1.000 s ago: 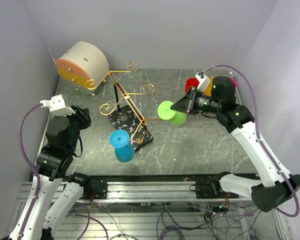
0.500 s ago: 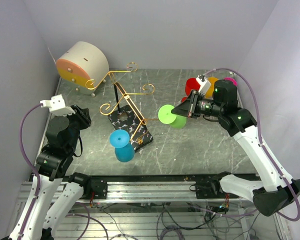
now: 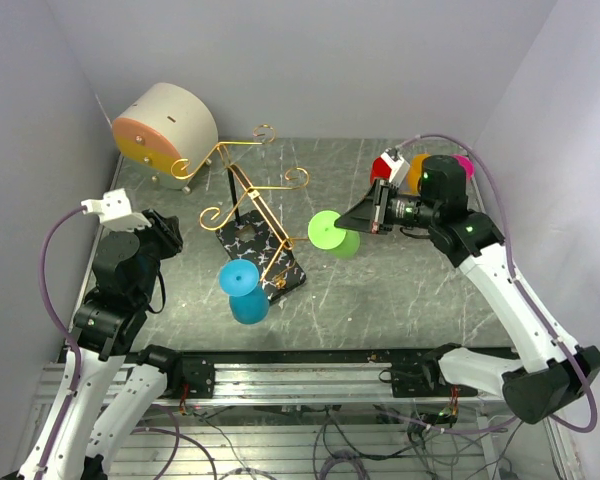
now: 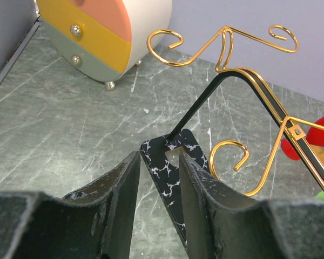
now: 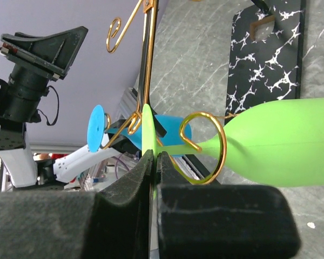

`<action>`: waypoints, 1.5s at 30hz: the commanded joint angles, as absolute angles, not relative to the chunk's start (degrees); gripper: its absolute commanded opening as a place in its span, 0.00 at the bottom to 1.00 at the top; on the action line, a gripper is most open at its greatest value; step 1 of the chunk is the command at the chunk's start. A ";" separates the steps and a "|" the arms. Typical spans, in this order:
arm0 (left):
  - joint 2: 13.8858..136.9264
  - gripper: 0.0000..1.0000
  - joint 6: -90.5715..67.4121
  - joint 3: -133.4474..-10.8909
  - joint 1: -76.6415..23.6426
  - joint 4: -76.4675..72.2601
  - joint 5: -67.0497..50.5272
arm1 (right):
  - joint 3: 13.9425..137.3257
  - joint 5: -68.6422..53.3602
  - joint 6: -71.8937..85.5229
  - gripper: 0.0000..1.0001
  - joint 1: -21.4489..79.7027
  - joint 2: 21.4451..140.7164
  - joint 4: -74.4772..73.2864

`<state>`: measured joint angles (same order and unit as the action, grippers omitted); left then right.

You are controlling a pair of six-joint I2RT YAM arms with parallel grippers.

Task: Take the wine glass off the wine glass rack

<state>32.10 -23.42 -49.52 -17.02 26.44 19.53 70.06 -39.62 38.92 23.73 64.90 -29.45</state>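
A green wine glass hangs upside down at the right arm end of the wine glass rack. My right gripper is shut on the thin foot disc of that glass. In the right wrist view the rack's gold curl rings the green stem, and the bowl is to the right of it. A blue wine glass hangs off the rack's near end over the black veined base. My left gripper is open and empty to the left of the rack, its fingers framing the base.
A round beige drum with an orange face stands at the back left, close to the rack's far curls. Red, orange and pink glasses sit behind my right wrist. Walls close in on the left, back and right.
My right gripper has shifted a little left and nearer with the green glass, towards the rack's arm end. The left arm has stayed still.
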 commanded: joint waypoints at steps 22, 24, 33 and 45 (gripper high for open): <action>45.10 0.75 -31.47 -61.94 -16.72 24.70 4.36 | 80.44 -20.35 24.78 0.00 24.07 71.68 -17.34; 48.04 0.75 -34.08 -64.71 -16.77 24.10 -0.34 | 78.56 -17.20 19.16 0.00 24.27 68.92 -14.01; 60.51 0.73 -53.98 -70.85 -16.68 8.51 -27.84 | 72.89 -10.70 -12.22 0.00 35.26 64.00 -1.63; 61.39 0.74 -76.46 -65.88 -16.68 -4.41 -41.65 | 60.87 12.20 -41.77 0.00 54.12 64.25 18.03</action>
<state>63.37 -65.60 -68.47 -16.95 2.96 -34.17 62.83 4.08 -31.05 51.72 65.19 5.69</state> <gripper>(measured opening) 0.736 0.011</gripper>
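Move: Hanging bowl-down from the right fingers by the edge of its foot, the green wine glass has its middle about 8 cm below that hand and 1 cm back and left; the rack hook's curl sits 4 cm below, 2 cm back. The left gripper is some 33 cm left, 2 cm farther out and 2 cm lower. The blue glass hangs 17 cm left, 8 cm back, 12 cm down. From the left hand, the green glass is 34 cm right, 3 cm back, 7 cm down. Keeping its pinch on the foot, the right hand carries the glass forward about 9 cm, clear of the hook, then rises and comes back and left, dipping last; it rolls some 80 degrees, swinging the bowl outward. Opening wider, the left hand crosses 19 cm right over the rack towards the foot, rising 11 cm, turning clockwise and rolling left side down. ##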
